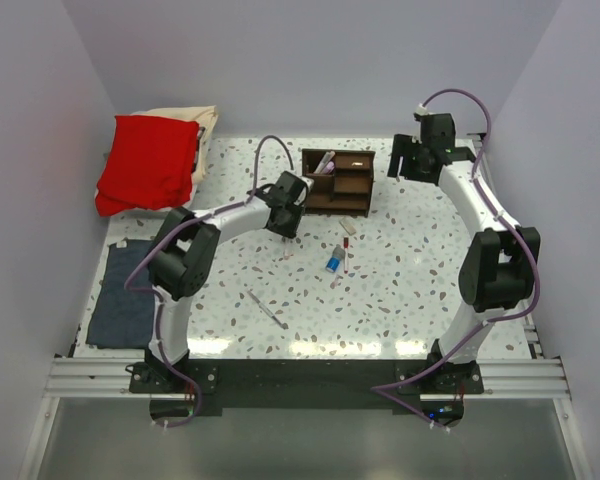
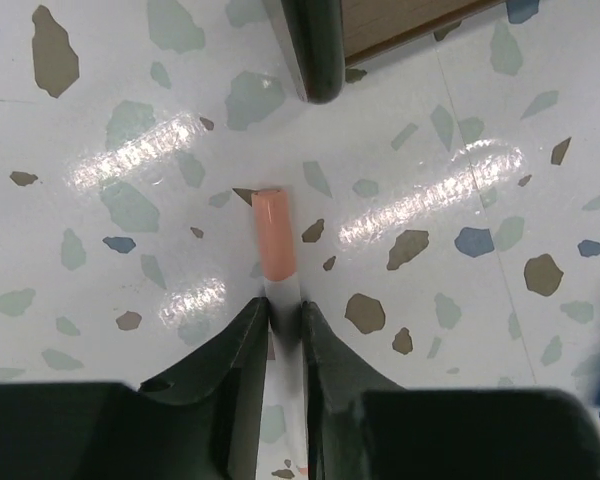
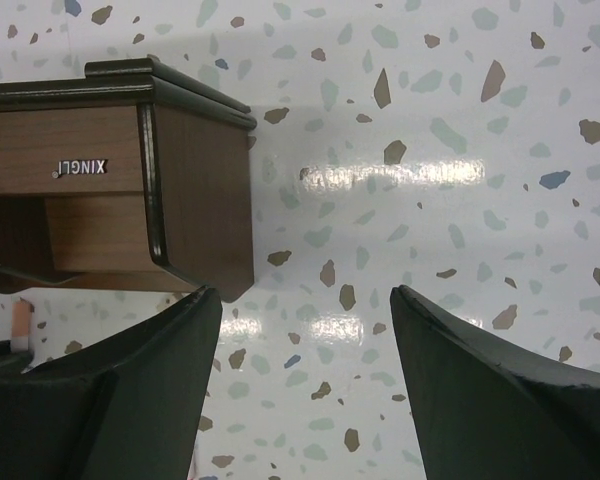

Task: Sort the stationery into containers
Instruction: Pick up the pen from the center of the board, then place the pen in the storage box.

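Note:
The dark brown wooden organizer (image 1: 337,181) stands at the table's back middle with a pen (image 1: 324,162) leaning in a top compartment. My left gripper (image 1: 287,232) is shut on a white pen with a peach-pink cap (image 2: 275,245), held over the table just left of the organizer's corner (image 2: 318,50). A blue-and-white cylinder (image 1: 334,262), a thin reddish pen (image 1: 347,255), a small reddish piece (image 1: 349,228) and a silvery pen (image 1: 267,308) lie on the table. My right gripper (image 3: 305,300) is open and empty beside the organizer's right side (image 3: 195,190).
A red cloth (image 1: 148,162) lies on a cream cloth at the back left. A folded blue-grey cloth (image 1: 125,293) lies at the left edge. White walls enclose the speckled table on three sides.

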You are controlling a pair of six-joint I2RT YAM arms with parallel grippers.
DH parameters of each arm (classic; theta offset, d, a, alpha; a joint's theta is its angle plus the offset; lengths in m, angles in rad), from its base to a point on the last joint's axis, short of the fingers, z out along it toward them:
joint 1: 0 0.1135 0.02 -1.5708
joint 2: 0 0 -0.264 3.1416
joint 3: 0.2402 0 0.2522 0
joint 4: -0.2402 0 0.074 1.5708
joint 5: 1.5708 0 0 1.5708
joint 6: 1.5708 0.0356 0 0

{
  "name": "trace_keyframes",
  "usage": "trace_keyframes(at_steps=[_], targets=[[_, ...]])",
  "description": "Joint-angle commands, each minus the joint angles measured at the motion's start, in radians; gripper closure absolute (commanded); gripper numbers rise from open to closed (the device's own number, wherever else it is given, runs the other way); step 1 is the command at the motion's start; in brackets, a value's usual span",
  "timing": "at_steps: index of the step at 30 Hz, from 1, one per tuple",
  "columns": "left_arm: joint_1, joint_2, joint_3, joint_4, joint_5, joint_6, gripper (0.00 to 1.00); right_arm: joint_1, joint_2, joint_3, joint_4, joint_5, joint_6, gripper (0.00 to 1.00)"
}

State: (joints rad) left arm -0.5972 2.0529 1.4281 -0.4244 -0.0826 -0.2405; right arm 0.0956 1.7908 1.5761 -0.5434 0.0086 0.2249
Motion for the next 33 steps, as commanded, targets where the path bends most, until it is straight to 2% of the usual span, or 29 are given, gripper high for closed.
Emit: trace_keyframes(at_steps=[1, 4, 6, 9, 10, 12, 14, 16, 18, 19, 21, 22, 23, 24, 27, 33], targets=[[0.014, 0.009, -0.05, -0.056, 0.161, 0.07, 0.85, -0.005, -0.016, 0.027, 0.02, -0.007, 0.01, 0.28], [0.025, -0.022, -0.052, -0.054, 0.236, 0.113, 1.0, -0.005, -0.016, 0.038, 0.019, -0.007, 0.002, 0.28], [0.04, -0.056, -0.043, -0.077, 0.279, 0.139, 1.0, -0.005, -0.016, 0.042, 0.019, -0.007, -0.005, 0.28], [0.06, -0.109, 0.044, -0.224, 0.343, 0.259, 1.0, -0.004, -0.018, 0.051, 0.017, -0.007, -0.018, 0.28], [0.071, -0.138, 0.063, -0.264, 0.369, 0.345, 1.0, -0.005, -0.016, 0.056, 0.017, -0.007, -0.022, 0.28], [0.086, -0.268, 0.054, -0.248, 0.433, 0.421, 1.0, -0.005, -0.014, 0.061, 0.016, -0.007, -0.024, 0.29], [0.102, -0.398, 0.029, -0.153, 0.498, 0.536, 1.0, -0.005, -0.008, 0.067, 0.014, -0.007, -0.024, 0.29], [0.106, -0.46, 0.009, -0.028, 0.613, 0.648, 1.0, -0.004, -0.007, 0.065, 0.022, -0.004, -0.027, 0.29], [0.109, -0.522, -0.033, 0.126, 0.655, 0.659, 1.0, -0.002, -0.01, 0.056, 0.037, -0.007, -0.035, 0.3], [0.112, -0.537, -0.1, 0.338, 0.655, 0.618, 1.0, 0.0, -0.008, 0.048, 0.04, -0.007, -0.047, 0.3], [0.123, -0.553, -0.187, 0.596, 0.676, 0.571, 1.0, 0.0, -0.01, 0.038, 0.051, -0.034, -0.064, 0.3], [0.131, -0.551, -0.289, 0.888, 0.684, 0.513, 1.0, 0.001, -0.014, 0.018, 0.059, -0.045, -0.085, 0.3], [0.131, -0.53, -0.332, 1.032, 0.681, 0.486, 1.0, 0.0, -0.019, 0.003, 0.092, -0.051, -0.094, 0.3], [0.128, -0.504, -0.325, 1.111, 0.634, 0.469, 1.0, 0.001, -0.036, -0.013, 0.109, -0.052, -0.099, 0.3], [0.128, -0.346, -0.214, 1.159, 0.606, 0.365, 1.0, 0.0, -0.045, -0.033, 0.126, -0.048, -0.116, 0.3], [0.142, -0.102, 0.044, 1.213, 0.567, 0.281, 1.0, 0.001, -0.044, -0.024, 0.117, -0.039, -0.104, 0.3]])
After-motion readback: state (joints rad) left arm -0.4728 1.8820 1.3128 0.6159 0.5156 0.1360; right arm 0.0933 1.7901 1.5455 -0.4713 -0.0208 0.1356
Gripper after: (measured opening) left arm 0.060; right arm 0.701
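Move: The pen lies lengthwise between my left fingertips, its middle roughly 1 cm back and 1 cm below them. The organizer box stands about 12 cm ahead and 12 cm to the right, its middle some 4 cm higher; the blue bottle lies around 13 cm right and 5 cm back, and the red pen some 16 cm right and 5 cm back. From my right hand, the pen is some 27 cm left, 14 cm back and 16 cm down. I shut my left fingers on the pen's middle, pinching it, and draw back about 4 cm close to the table, then swing it up fast by some 30 cm, tipping the fingers up by nearly 60 degrees and turning clockwise. Keeping my grip, I reach forward and right and sink about 8 cm, coming over the left part of the organizer box. ##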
